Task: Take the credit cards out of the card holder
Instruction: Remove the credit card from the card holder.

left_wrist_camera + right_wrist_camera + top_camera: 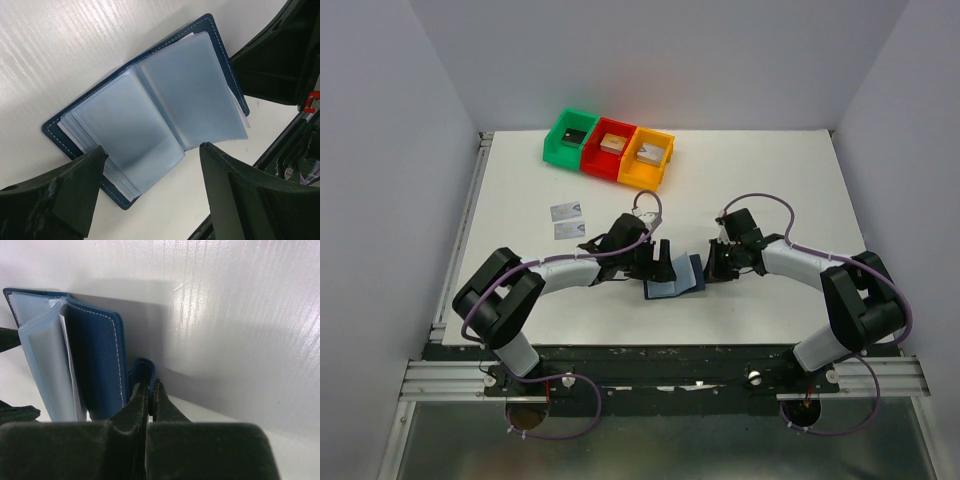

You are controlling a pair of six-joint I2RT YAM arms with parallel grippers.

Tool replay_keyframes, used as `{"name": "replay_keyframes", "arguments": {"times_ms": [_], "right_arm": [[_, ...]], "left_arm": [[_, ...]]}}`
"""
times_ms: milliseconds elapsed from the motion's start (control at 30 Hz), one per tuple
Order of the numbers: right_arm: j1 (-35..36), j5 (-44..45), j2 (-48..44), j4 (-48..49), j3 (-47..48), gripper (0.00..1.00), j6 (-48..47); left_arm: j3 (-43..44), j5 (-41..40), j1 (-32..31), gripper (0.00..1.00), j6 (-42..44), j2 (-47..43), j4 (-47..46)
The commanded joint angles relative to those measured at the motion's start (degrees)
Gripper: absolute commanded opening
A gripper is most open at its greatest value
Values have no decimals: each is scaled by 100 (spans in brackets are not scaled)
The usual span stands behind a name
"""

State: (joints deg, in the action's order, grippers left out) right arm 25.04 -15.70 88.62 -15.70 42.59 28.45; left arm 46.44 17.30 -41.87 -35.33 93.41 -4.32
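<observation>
The navy card holder [676, 280] lies open on the table between my two grippers. In the left wrist view its pale translucent sleeves [150, 107] fan up from the blue cover, and the two facing pages look bare. My left gripper [153, 148] hangs open just over the holder's near corner, one finger on each side. My right gripper [150, 386] is shut on the holder's small strap tab [142, 367], holding that cover flap upright. Two silver-grey credit cards [566, 211] [568, 230] lie flat on the table behind the left arm.
Green [570, 138], red [611, 150] and orange [649, 157] bins stand in a row at the back, each with a small block inside. White walls close in the table on the left, right and back.
</observation>
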Motion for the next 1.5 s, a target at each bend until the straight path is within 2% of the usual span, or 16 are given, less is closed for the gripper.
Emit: {"name": "replay_keyframes", "arguments": {"times_ms": [0, 900, 1000, 1233, 1467], "right_arm": [[1, -73, 182, 41, -31, 0, -67], [-8, 67, 77, -64, -137, 1, 91], [1, 173, -37, -169, -119, 8, 135], [-8, 375, -204, -433, -49, 37, 170], [-8, 630, -433, -688, -5, 50, 196]], "left_arm": [[102, 379, -85, 86, 167, 143, -104], [894, 757, -322, 86, 492, 705, 115], [946, 775, -313, 86, 483, 697, 89], [1148, 845, -375, 86, 518, 749, 115], [1342, 907, -445, 86, 571, 881, 186]]}}
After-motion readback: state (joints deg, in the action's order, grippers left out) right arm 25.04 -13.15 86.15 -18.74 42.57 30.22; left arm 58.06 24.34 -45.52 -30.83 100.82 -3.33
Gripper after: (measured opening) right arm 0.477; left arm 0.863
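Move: Below the left hand lies the clear sleeve on the card holder's left half, its middle about 3 cm back, 2 cm left and 4 cm down. The sleeve on the right half is about 4 cm right and 1 cm back, and the strap some 9 cm right and 2 cm back. The right hand already has that strap between its shut fingers; from there the left-half sleeve lies about 11 cm left and 1 cm back. Sweeping about 6 cm to the right across the card holder, the left hand keeps its fingers wide open and pushes the clear sleeve over with its farther fingertip, turning some 10 degrees clockwise and rising about 2.5 cm, mostly late. The right hand holds the strap still, then opens to about half, lets it go and eases about 1 cm right and slightly up. ##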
